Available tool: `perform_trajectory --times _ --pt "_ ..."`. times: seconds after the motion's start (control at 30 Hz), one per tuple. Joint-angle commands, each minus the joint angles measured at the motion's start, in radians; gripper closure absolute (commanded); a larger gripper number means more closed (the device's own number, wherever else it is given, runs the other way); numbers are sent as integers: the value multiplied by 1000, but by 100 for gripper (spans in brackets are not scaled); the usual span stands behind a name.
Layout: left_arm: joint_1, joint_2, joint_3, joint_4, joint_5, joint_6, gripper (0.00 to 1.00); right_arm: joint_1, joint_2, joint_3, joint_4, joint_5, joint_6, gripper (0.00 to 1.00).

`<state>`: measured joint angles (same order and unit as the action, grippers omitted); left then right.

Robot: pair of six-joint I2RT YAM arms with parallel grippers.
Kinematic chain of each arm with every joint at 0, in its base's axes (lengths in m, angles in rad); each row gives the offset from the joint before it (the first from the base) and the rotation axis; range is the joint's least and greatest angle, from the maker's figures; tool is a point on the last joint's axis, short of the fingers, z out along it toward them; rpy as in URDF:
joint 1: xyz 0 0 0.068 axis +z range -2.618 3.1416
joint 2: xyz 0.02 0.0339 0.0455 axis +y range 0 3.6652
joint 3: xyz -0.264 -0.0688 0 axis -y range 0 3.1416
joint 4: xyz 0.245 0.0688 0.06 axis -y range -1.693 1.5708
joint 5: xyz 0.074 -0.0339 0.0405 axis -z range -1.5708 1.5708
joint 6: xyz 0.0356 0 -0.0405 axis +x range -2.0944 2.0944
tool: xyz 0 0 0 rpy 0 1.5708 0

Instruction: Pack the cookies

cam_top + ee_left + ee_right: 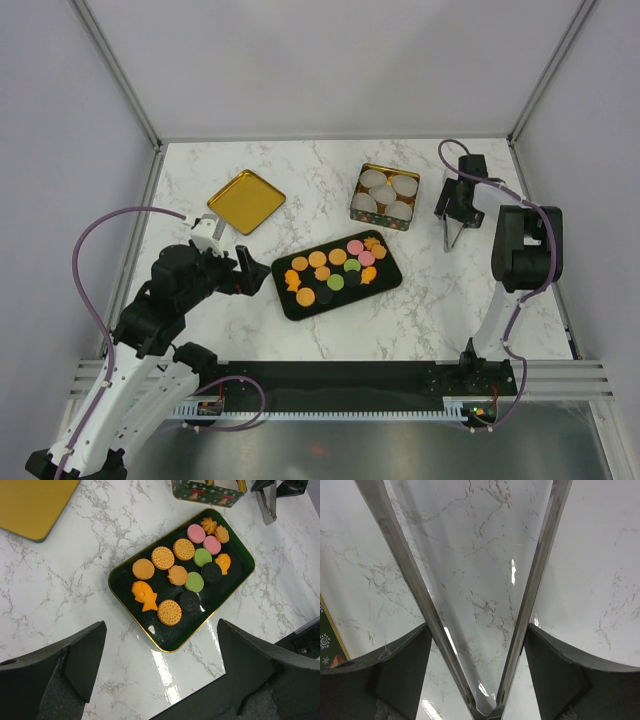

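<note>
The cookies (335,270) lie on a black gold-rimmed tray (305,305) mid-table: orange, pink, green and black pieces, mostly round, two fish-shaped. The left wrist view shows these cookies (182,577) and the tray (170,635) just beyond my left gripper (161,625). That left gripper (232,262) hovers open and empty by the tray's left end. My right gripper (458,208) is at the back right, open around metal tongs (452,237). In the right wrist view the tongs (410,565) form a V between the right gripper's (477,627) fingers, over bare marble.
A decorated tin (375,218) holding white paper cups stands behind the tray, left of the right gripper. Its gold lid (246,200) lies flat at the back left. The table's near edge is a black rail (340,380) by the arm bases.
</note>
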<state>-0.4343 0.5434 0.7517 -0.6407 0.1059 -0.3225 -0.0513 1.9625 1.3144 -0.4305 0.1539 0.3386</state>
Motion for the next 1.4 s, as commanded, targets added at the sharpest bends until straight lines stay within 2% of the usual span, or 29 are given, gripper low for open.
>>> perform_trajectory --times 0.0,0.2,0.53,0.63,0.67,0.73,0.87,1.07,1.37 --pt "-4 1 1 30 -14 -12 0 -1 39 48 4 -53 -15 21" --pt "-6 6 0 29 -14 -12 0 -1 88 98 -25 -27 -26 22" --pt "-9 9 1 30 -14 -12 0 -2 124 59 -14 -36 -18 25" --pt "-9 10 0 29 -14 -12 0 -2 115 45 -1 -57 -9 31" --pt "-9 10 0 30 -15 -12 0 1 105 40 -2 -76 -7 38" --pt "-9 12 1 29 -17 -13 0 10 78 31 -2 -76 -1 47" --pt "-9 13 0 29 -21 -13 0 45 -54 2 -14 -33 10 49" --pt "-9 15 0 27 -28 -13 0 97 -347 -38 -59 -27 14 49" --pt "-9 13 0 26 -37 -15 0 206 -650 -138 -154 -28 -16 50"
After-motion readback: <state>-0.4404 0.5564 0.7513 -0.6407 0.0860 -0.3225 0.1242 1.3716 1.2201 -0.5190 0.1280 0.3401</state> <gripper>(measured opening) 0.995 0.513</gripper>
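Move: Straddling the open, V-shaped tongs, the right hand has their middle roughly 3 cm ahead and at about its own height, hinge end back towards the base. The box of paper cups stands some 18 cm to its left and 4 cm farther out; the cookie tray lies about 31 cm left and 15 cm back. From the idle left hand the tongs are roughly 25 cm ahead, 46 cm right and 20 cm below. Sliding forward about 2 cm low over the table, the right hand closes its fingers from well open to half open, squeezing the tongs' two arms together from outside. Keeping that pinch, it lifts steeply by about 19 cm, drifting left (the box's side) and back some 7 cm each, while the wrist tips its fingers upward about 25 degrees and turns a little counter-clockwise. ##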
